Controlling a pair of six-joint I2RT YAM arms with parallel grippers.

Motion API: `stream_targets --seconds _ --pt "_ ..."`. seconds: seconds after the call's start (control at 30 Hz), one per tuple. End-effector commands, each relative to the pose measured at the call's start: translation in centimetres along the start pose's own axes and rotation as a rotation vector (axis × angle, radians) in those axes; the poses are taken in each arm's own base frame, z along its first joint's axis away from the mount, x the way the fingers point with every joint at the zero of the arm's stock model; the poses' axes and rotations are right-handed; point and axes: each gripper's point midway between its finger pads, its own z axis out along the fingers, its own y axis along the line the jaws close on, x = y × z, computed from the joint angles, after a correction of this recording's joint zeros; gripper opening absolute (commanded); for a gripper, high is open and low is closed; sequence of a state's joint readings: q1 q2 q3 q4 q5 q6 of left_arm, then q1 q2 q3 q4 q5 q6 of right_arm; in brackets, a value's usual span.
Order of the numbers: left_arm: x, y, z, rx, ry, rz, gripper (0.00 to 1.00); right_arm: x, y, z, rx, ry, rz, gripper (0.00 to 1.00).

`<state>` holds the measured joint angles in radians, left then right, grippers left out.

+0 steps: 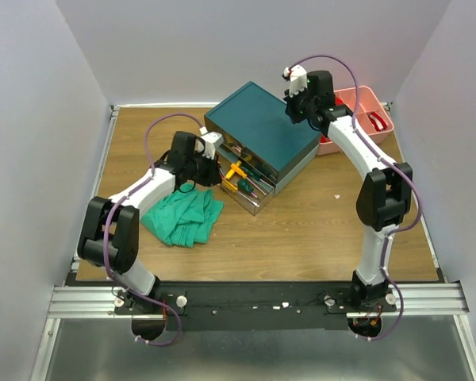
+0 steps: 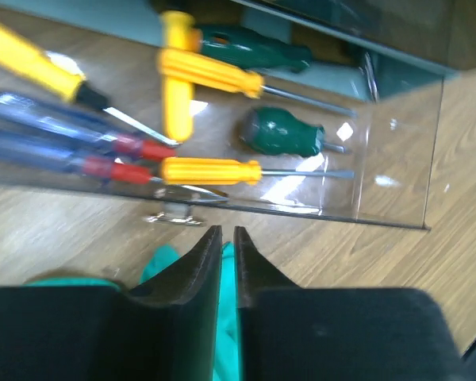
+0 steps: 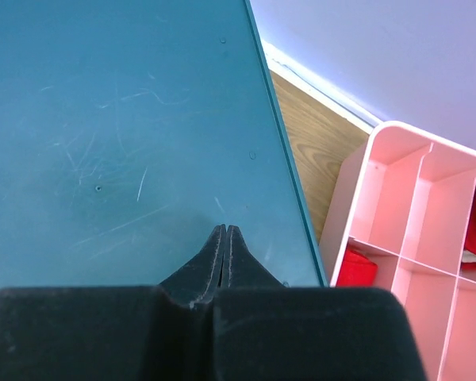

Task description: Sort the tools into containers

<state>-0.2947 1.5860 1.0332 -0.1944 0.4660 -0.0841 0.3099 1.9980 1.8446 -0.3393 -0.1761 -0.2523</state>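
Note:
The dark teal box has a clear drawer pulled out toward the table's front left. Several tools lie inside it: a yellow-handled screwdriver, a second yellow one, a stubby green one and a red-and-blue one. My left gripper hovers just in front of the drawer's near wall. Its jaws stand a narrow slit apart with nothing between them. My right gripper is shut and empty over the box's flat top, near its back right edge.
A crumpled green cloth lies on the table under and in front of my left gripper. A pink divided tray with red items stands right of the box by the back wall. A small metal handle is fixed to the drawer's front wall.

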Motion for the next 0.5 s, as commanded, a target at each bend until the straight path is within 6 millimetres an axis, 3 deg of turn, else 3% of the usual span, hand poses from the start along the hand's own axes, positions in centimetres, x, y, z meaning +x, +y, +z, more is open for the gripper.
stream_targets --seconds 0.0,0.03,0.07,0.27,0.47 --pt "1.4 -1.1 1.3 0.016 0.070 0.089 0.10 -0.1 -1.0 1.1 0.017 -0.003 0.004 0.00" --pt "1.7 -1.3 1.6 0.018 0.081 0.090 0.01 0.3 -0.9 1.5 0.013 0.005 0.007 0.00" --pt "2.2 -1.3 2.0 0.024 0.096 0.082 0.00 0.7 -0.8 1.7 0.010 0.011 0.007 0.01" --pt "2.2 -1.6 4.9 0.032 0.121 0.089 0.00 3.6 0.0 3.2 -0.023 0.069 0.013 0.01" --pt "-2.1 -1.9 7.4 0.065 0.041 0.081 0.00 5.7 1.0 3.3 -0.060 0.114 0.040 0.01"
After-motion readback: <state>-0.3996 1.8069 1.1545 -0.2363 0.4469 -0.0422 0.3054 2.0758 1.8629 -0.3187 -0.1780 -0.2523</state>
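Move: The clear drawer's front edge, just to the right of its handle, is about 3 cm to the right of my left hand and 5 cm below. The handle lies roughly 2 cm ahead, 1 cm right, the green stubby screwdriver 8 cm right and 1 cm back, and the teal cloth some 10 cm back and 11 cm left. From my right hand the cabinet top's middle is 7 cm left, 3 cm back and 3 cm below; the pink tray sits about 15 cm right, level ahead. I shut my left fingers and swing the hand down about 5 cm and right some 4 cm, first drawing back a little, then coming forward against the outside of the drawer front beside its handle and starting to push it in. Meanwhile my closed right fingers sink about 3 cm straight down onto the cabinet top and stop there, bracing it. ##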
